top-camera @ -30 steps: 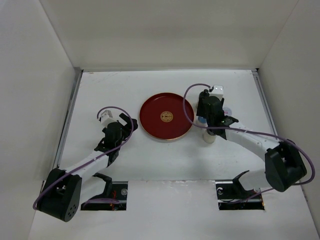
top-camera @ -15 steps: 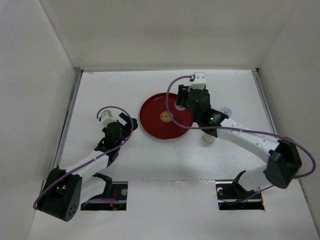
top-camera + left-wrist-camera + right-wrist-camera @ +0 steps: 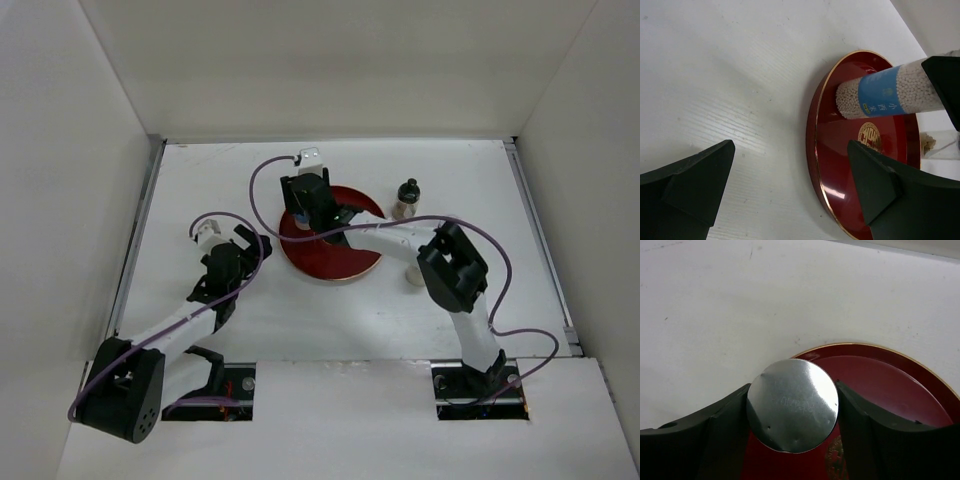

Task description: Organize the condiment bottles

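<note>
My right gripper (image 3: 305, 215) is shut on a condiment bottle (image 3: 885, 95) filled with white grains and wrapped in a blue label. The bottle's round silver end (image 3: 792, 405) sits between the right gripper (image 3: 792, 390) fingers. It hangs about upright over the left part of the red plate (image 3: 340, 255), its lower end just above the plate's rim (image 3: 840, 150). A black-capped bottle (image 3: 407, 197) stands upright right of the plate. A small pale bottle (image 3: 417, 275) stands on the table by the plate's lower right. My left gripper (image 3: 791, 145) is open over bare table left of the plate.
White walls close in the table on three sides. The right arm's forearm (image 3: 385, 238) stretches across the plate, its elbow (image 3: 455, 265) beside the pale bottle. The left arm (image 3: 180, 320) lies along the near left.
The right arm swung left from the table right of the plate to above the plate's left part, carrying the bottle. The black-capped bottle came into view. The left arm stayed put.
</note>
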`<act>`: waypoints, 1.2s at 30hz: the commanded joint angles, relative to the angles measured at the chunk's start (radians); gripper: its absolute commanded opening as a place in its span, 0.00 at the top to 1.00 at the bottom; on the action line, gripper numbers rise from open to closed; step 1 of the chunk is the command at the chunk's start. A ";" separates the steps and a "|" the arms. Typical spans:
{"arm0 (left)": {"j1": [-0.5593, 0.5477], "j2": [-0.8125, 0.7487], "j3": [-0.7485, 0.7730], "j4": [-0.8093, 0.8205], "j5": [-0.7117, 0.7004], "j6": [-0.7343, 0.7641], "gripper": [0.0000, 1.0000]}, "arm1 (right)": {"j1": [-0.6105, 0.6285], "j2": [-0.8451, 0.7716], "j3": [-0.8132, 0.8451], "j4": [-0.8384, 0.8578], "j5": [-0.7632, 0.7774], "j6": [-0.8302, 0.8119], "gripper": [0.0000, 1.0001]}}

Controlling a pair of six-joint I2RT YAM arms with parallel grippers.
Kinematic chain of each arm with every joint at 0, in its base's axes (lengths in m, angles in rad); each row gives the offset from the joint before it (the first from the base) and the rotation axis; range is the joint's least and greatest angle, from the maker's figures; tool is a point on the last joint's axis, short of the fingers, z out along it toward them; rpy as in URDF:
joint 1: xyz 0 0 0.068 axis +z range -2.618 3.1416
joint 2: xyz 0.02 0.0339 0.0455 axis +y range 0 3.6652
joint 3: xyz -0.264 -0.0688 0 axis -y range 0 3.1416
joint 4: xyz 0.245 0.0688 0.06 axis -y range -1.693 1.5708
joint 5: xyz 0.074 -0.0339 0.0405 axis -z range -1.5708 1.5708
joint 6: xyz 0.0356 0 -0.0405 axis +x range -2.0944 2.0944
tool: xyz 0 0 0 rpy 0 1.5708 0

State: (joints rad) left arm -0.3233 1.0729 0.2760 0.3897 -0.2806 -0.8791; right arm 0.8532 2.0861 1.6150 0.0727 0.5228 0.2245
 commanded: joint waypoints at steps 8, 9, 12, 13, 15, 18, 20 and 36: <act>0.008 -0.050 -0.014 0.043 -0.003 0.009 0.00 | 0.027 -0.159 -0.021 0.070 0.020 0.033 0.00; 0.008 -0.050 -0.014 0.043 -0.005 0.009 0.00 | 0.027 -0.213 -0.064 0.081 0.025 0.032 0.00; 0.011 -0.047 -0.012 0.043 0.003 0.006 0.00 | 0.027 -0.403 -0.238 0.108 0.045 0.029 0.00; 0.011 -0.053 -0.012 0.041 0.004 0.006 0.00 | 0.027 -0.475 -0.312 0.111 0.063 0.027 0.00; 0.008 -0.059 -0.014 0.040 -0.003 0.006 0.00 | 0.019 -0.614 -0.458 0.113 0.109 0.029 0.00; 0.005 -0.042 -0.008 0.040 0.006 0.003 0.00 | -0.019 -0.861 -0.717 0.078 0.219 0.067 0.00; 0.000 -0.041 -0.006 0.041 0.011 0.002 0.00 | -0.047 -1.015 -0.850 -0.009 0.288 0.129 0.00; 0.007 -0.027 -0.008 0.049 0.003 0.003 0.00 | -0.211 -1.042 -1.055 -0.162 0.167 0.349 0.00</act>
State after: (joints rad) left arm -0.3214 1.0561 0.2741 0.3923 -0.2768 -0.8791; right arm 0.6621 1.0172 0.5240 -0.1669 0.7124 0.5491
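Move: The right fingers still grip the silver-capped bottle by its top, its middle about 6 cm below them; it stands on the plate, whose middle is 7 cm right and 2 cm back. The black-capped jar is some 29 cm right and 16 cm back, 10 cm lower. Of the hand, the spoon jar is about 26 cm right and 3 cm ahead, the grey-lidded jar 35 cm right and 5 cm back. From the left hand, the black-capped jar is roughly 43 cm right, 6 cm back. The right fingers let go of the silver-capped bottle, opening from their hold to fully wide; the hand then lifts and swings quickly away, about 30 cm right and 17 cm back, arching some 12 cm up on the way. It turns clockwise by nearly 30 degrees and sinks steeply towards the black-capped jar, ending with the open fingers to either side of its cap. ##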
